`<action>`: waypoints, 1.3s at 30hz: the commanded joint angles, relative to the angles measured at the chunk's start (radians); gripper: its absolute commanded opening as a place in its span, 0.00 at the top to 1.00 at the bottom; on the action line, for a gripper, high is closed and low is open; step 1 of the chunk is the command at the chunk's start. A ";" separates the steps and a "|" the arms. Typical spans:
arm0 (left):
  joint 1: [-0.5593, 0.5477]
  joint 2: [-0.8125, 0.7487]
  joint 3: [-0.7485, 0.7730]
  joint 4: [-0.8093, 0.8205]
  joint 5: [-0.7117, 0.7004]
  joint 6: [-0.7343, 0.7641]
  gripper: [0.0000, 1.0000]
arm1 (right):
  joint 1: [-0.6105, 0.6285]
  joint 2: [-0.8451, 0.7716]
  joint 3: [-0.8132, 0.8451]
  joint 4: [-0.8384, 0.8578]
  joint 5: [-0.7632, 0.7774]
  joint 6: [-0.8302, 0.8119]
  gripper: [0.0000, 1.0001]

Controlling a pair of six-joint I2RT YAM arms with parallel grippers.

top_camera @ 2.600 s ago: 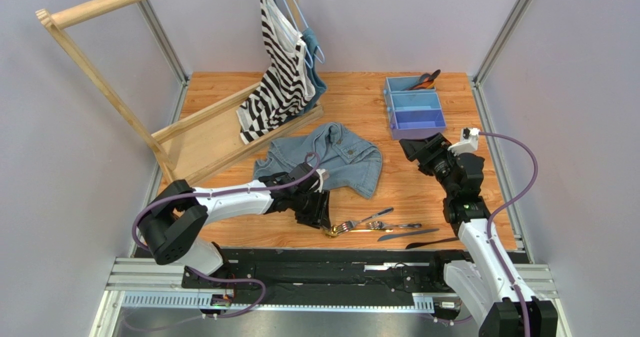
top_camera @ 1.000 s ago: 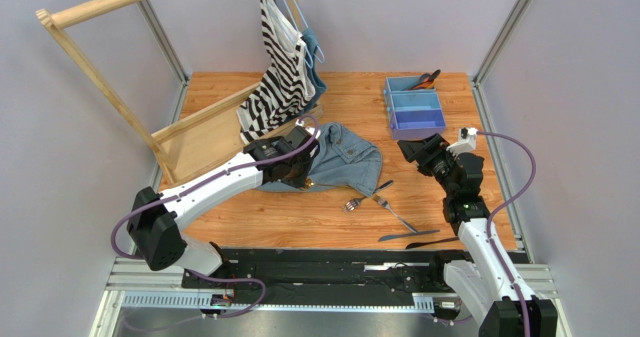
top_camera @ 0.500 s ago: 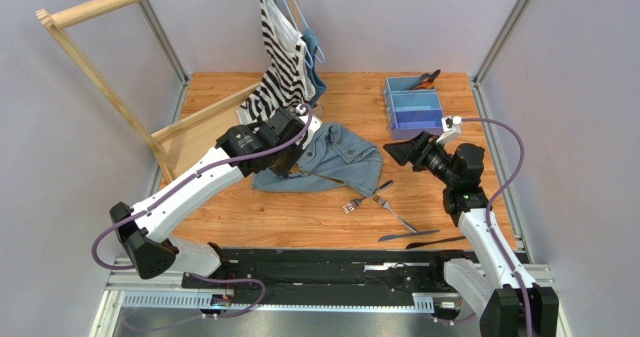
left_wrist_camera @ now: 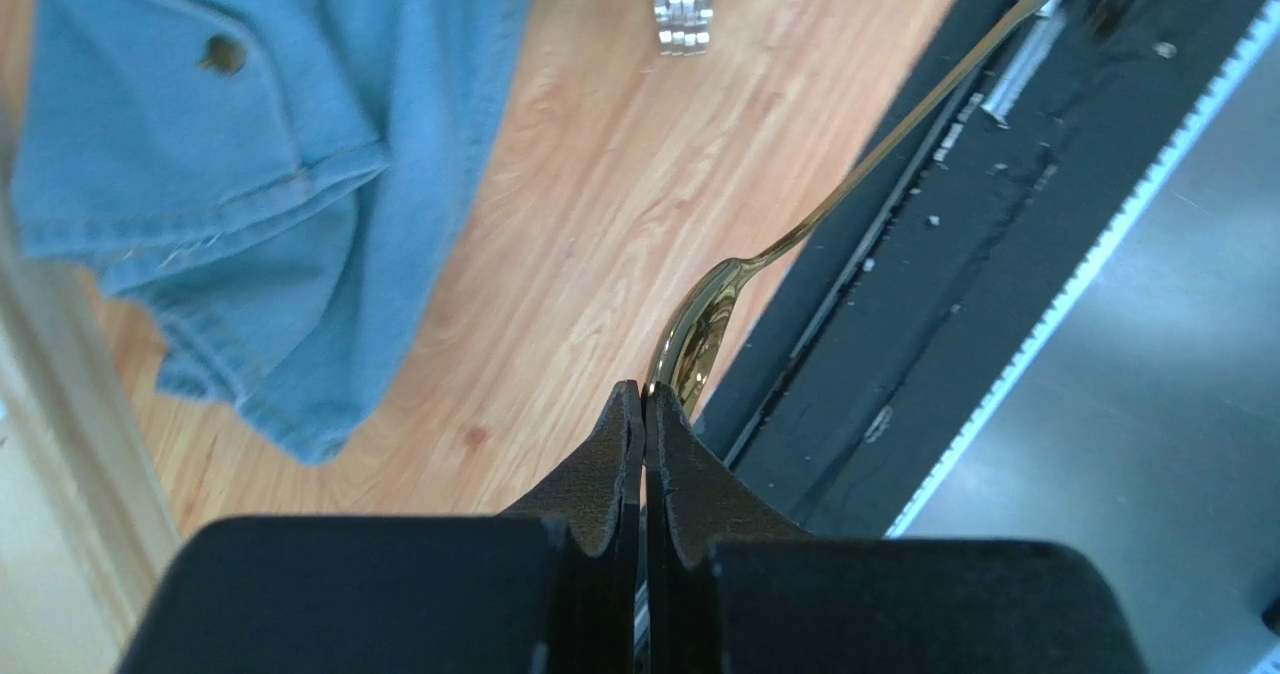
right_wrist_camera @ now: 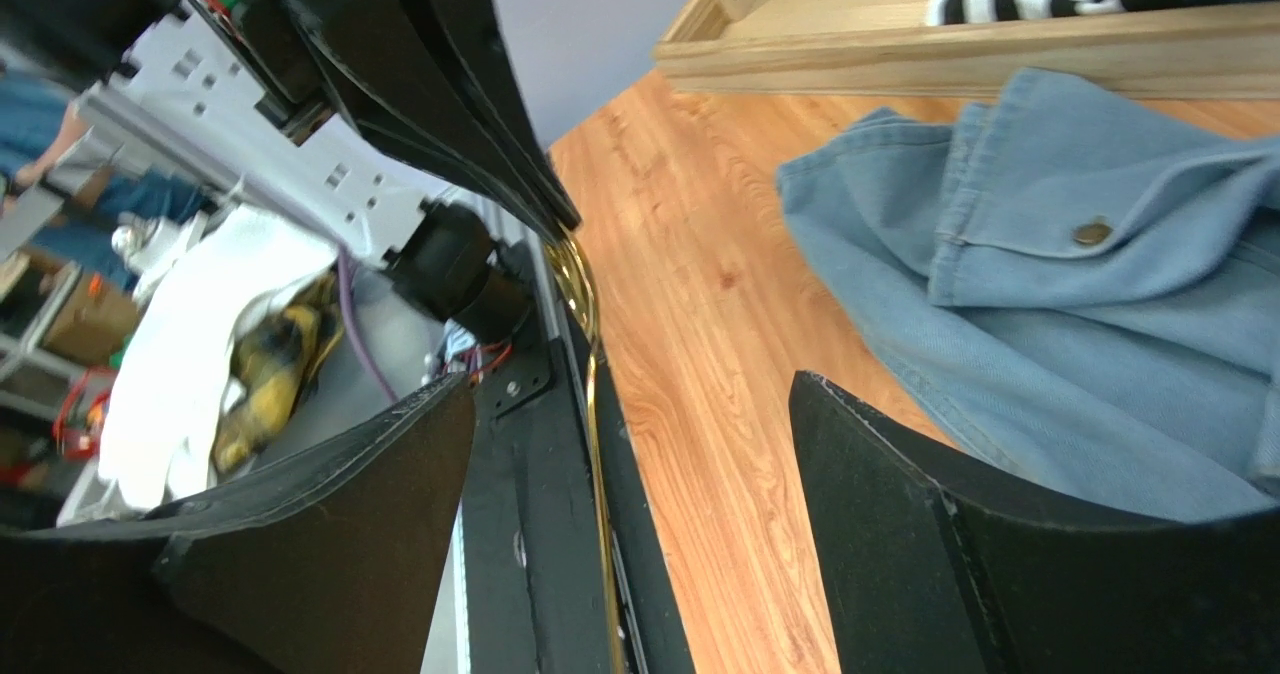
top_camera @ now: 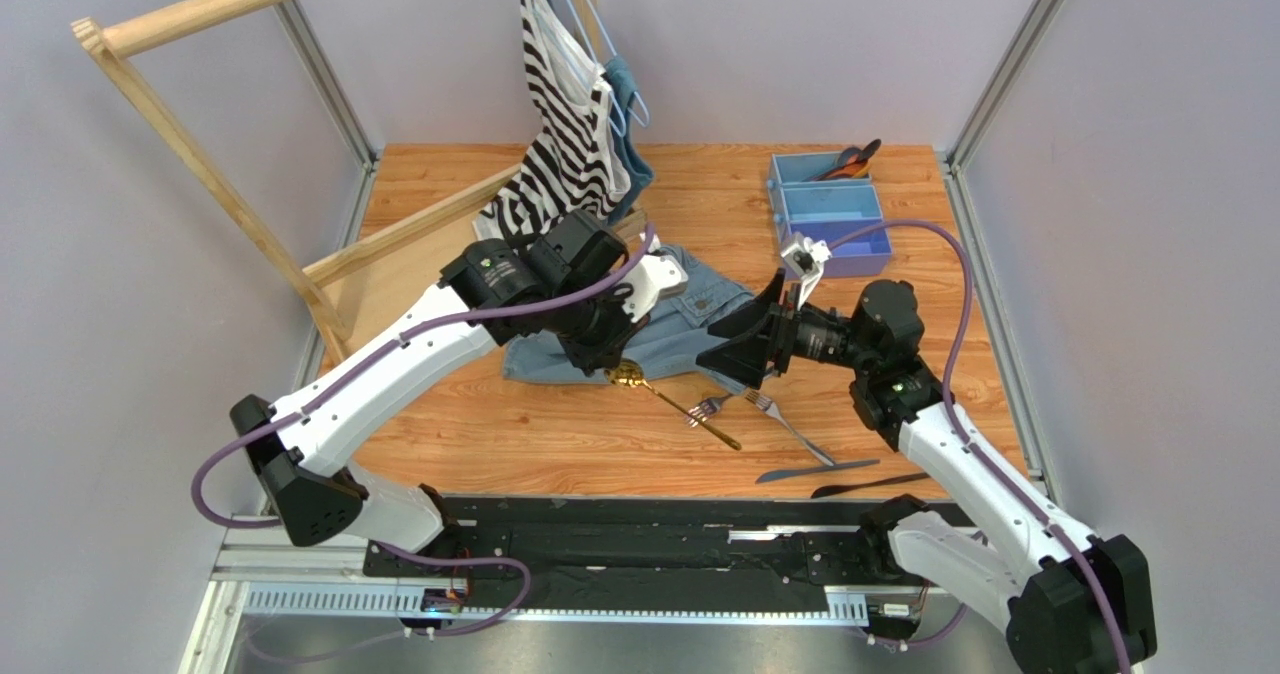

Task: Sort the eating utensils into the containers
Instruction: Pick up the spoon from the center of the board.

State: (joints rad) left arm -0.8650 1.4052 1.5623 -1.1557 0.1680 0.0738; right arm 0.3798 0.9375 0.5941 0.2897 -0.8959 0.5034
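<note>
My left gripper [top_camera: 619, 368] is shut on the bowl of a gold spoon [top_camera: 684, 412], held above the table with its handle slanting toward the front right. In the left wrist view the pads [left_wrist_camera: 616, 449] pinch the spoon [left_wrist_camera: 706, 314] by its bowl. My right gripper [top_camera: 733, 341] is open and points left at the spoon. The spoon's handle [right_wrist_camera: 597, 449] shows in the gap between the right fingers [right_wrist_camera: 902, 509], touching neither. Two silver forks [top_camera: 706, 406] [top_camera: 789, 427] and two dark knives [top_camera: 819, 472] lie near the front. The light blue tray [top_camera: 781, 224] stands at the back right, with dark and orange utensils [top_camera: 852, 160] in its far compartment.
A denim shirt [top_camera: 706, 314] lies crumpled mid-table beneath both grippers. A tilted wooden rack [top_camera: 406, 239] fills the back left, with a striped garment [top_camera: 564, 119] hanging from it. A black rail [top_camera: 646, 517] runs along the near edge.
The left arm lifted the gold spoon from the front pile, carried it back over the shirt, then right. The right arm swung left away from the tray toward the spoon.
</note>
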 commanded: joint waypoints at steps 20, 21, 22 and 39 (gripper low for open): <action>-0.081 0.055 0.145 0.125 0.151 -0.020 1.00 | 0.154 0.178 0.104 0.081 -0.112 -0.095 0.46; -0.083 0.058 0.148 0.125 0.150 -0.020 1.00 | 0.157 0.185 0.107 0.080 -0.113 -0.094 0.49; -0.083 0.060 0.150 0.125 0.151 -0.019 1.00 | 0.160 0.190 0.108 0.077 -0.117 -0.095 0.58; -0.083 -0.044 0.117 0.200 -0.105 -0.069 0.34 | 0.166 0.254 0.173 -0.083 0.136 -0.100 1.00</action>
State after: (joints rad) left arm -0.9428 1.4506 1.6756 -1.0389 0.1467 0.0246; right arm 0.5472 1.1744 0.7109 0.2581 -0.9051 0.4095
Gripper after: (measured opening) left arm 0.637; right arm 0.030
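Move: The gold spoon's bowl, pinched in the left fingertips with its handle slanting back and right, lies about 9 cm left, 3 cm back and 4 cm below the open right hand. The denim jacket spreads some 7 cm ahead and 6 cm left, 20 cm below; at that level the nearer fork lies 6 cm right and 2 cm back, the other fork 13 cm right and 7 cm back. From the left hand, the right fingers wait 11 cm right, 2 cm ahead, 4 cm up. The spoon is handed over in mid-air: the left hand carries it about 6 cm right and a little back, then lifts, while the right hand comes 5 cm left, 3 cm back and slightly down, turning some 15 degrees counter-clockwise, and shuts on it by the bowl. Then the left fingers open and rise slightly, and the right hand eases forward 2 cm. ##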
